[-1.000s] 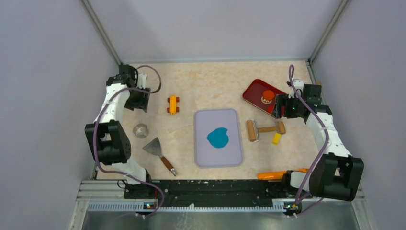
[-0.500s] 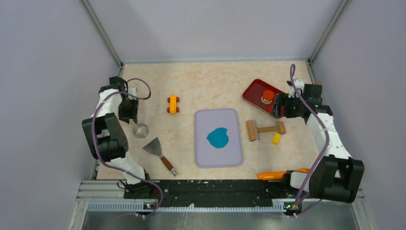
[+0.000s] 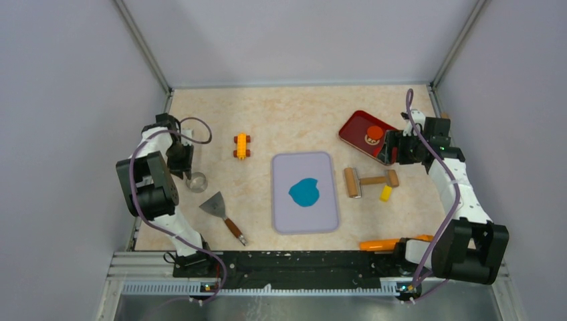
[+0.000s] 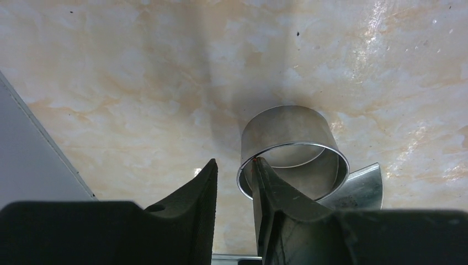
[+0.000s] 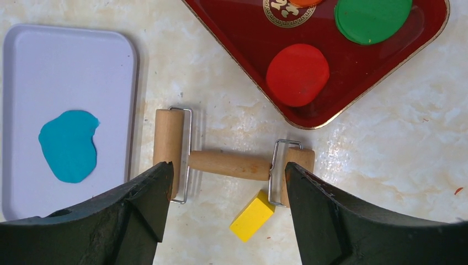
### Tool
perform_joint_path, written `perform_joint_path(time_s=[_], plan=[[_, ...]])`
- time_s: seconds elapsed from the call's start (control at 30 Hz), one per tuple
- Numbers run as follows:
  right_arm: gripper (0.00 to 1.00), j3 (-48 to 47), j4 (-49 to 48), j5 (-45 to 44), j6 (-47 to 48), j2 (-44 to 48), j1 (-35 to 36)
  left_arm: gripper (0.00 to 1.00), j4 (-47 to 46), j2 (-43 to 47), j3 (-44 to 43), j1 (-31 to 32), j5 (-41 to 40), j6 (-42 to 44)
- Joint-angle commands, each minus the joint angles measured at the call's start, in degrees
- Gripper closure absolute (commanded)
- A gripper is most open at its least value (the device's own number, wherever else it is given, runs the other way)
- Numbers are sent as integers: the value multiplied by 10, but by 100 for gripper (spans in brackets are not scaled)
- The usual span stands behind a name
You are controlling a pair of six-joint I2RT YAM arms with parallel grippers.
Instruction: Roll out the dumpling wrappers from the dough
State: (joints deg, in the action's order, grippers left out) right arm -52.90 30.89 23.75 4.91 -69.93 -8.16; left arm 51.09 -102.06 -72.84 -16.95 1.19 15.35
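Note:
The dough (image 3: 304,192) is a flattened teal patch (image 5: 69,144) on the lavender mat (image 3: 301,167). No dumpling wrappers are in view. The wooden roller (image 3: 370,180) lies right of the mat, and my right gripper (image 5: 226,171) hangs open above the red tray's near corner, touching nothing. At the table's left edge my left gripper (image 4: 234,163) has its jaws narrowed to a small gap with a metal rim showing between them. Its right fingertip (image 4: 258,165) is at the rim of a metal ring cutter (image 4: 292,152), which also shows in the top view (image 3: 196,181).
A red tray (image 3: 354,130) at the back right holds red (image 5: 298,74) and green (image 5: 372,19) discs. A yellow block (image 5: 252,222) lies by the roller. A metal scraper (image 3: 215,204) sits near the ring, an orange-yellow toy (image 3: 241,146) left of the mat, and an orange-handled tool (image 3: 381,245) by the right base.
My left arm has swung back from the far left corner toward the ring cutter, and its jaws have narrowed. The right arm has hardly moved.

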Motion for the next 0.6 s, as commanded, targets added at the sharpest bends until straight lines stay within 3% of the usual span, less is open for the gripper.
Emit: perform_joint_path(time_s=[0.0,0.17,0.5,0.57], plan=[[26,-1,-16,12,-5,7,-6,68,-12,-9,4,-5,-2,-2],[25,0,-15,13,-6,6,-6,71,-9,-17,5,-5,-7,-8],[26,1,-12,16,-5,8,-6,99,-2,-10,2,-5,5,-7],[26,-1,-12,21,-5,8,-6,100,5,-1,-6,-5,19,-7]])
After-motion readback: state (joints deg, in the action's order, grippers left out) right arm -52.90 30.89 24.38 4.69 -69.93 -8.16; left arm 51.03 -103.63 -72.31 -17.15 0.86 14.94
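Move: The metal ring cutter stands just right of the left hand's open fingers, its middle some 4 cm right, 1 cm back and 3 cm below, so its left wall lies between the tips. The scraper lies about 13 cm right and 12 cm back of that hand, the toy car roughly 18 cm right and 11 cm ahead, both near table height. From the right hand, the cutter is about 58 cm left, 3 cm back and 12 cm below. The ring cutter's thin left wall is pinched by the left gripper, one finger inside the ring and the other outside. The hand sinks about 1 cm over the rim, easing back some half a centimetre, while the fingers close from about a third open to nearly shut; the wrist barely tilts. ##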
